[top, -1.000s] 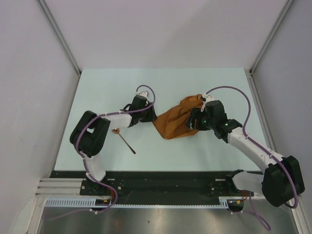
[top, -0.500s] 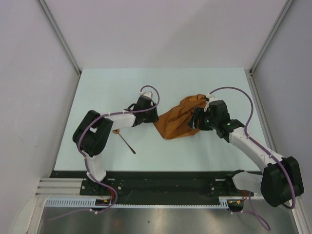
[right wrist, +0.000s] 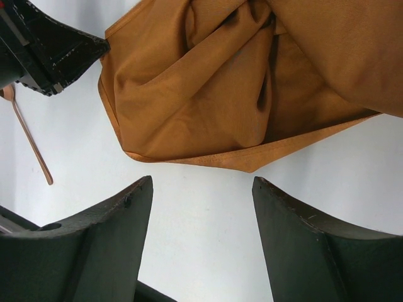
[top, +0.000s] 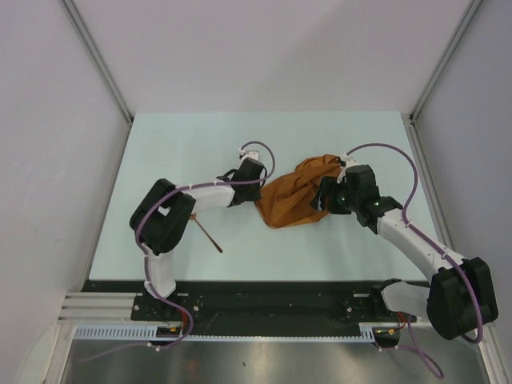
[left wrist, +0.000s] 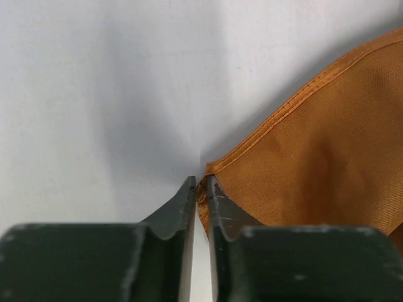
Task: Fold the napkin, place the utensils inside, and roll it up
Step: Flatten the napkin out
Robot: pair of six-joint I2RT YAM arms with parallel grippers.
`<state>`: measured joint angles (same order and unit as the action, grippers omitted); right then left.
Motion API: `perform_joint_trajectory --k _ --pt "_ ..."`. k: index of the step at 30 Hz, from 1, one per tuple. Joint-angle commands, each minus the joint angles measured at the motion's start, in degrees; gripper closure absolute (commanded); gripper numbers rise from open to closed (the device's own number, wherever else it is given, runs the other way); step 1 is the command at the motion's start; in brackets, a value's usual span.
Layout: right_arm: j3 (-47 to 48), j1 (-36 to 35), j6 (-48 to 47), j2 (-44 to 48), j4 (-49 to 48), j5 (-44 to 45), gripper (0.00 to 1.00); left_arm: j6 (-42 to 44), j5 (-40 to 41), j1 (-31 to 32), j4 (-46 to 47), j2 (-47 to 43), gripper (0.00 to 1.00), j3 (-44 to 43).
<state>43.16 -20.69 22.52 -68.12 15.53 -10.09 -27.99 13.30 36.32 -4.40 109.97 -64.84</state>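
The rust-brown napkin lies crumpled in a heap on the pale table, mid-right. My left gripper is at its left corner; in the left wrist view the jaws are shut on the hemmed corner of the napkin. My right gripper hovers at the heap's right side, open, with only bare table between its fingers and the napkin's edge just beyond the tips. The spoon lies on the table left of the napkin, apart from it, and also appears in the right wrist view.
The pale table is bounded by grey side walls and metal corner posts. The arm bases sit on the black rail at the near edge.
My left arm has moved right to the napkin's left corner and its jaws have closed on the hem. The right arm has hardly moved.
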Motion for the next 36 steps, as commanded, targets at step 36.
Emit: perform_joint_trajectory --k 36 --pt "16.4 17.5 -7.2 -30.6 -12.9 -6.2 0.30 2.6 -7.1 -8.5 -2.8 -23.0 1.00 13.5"
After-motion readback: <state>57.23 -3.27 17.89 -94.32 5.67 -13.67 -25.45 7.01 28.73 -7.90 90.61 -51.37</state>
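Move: The napkin's left corner sits right at the left hand's fingertips, between the not quite shut pads, with the napkin's front corner some 9 cm back and 5 cm to the right, and the spoon's middle about 16 cm left and 12 cm back. The right hand, empty and open, hangs near the napkin's front edge. The bunched right-hand fold lies about 11 cm ahead of it, 9 cm to its right and 10 cm below; the napkin's far fold is some 18 cm ahead and 2 cm right. The left hand shuts its fingers fully on the napkin's left corner, pauses, then pulls it about 7 cm to the left and some 3 cm back, away from the bunched cloth, rising about 6 cm on the way, dipping, and ending about 4 cm up. Meanwhile the right hand, fingers staying wide open, swings about 8 cm to the right while turning some 15 degrees clockwise, then reaches about 12 cm forward and sinks about 4 cm to come close over the napkin's bunched right-hand fold, with no grip taken yet. ##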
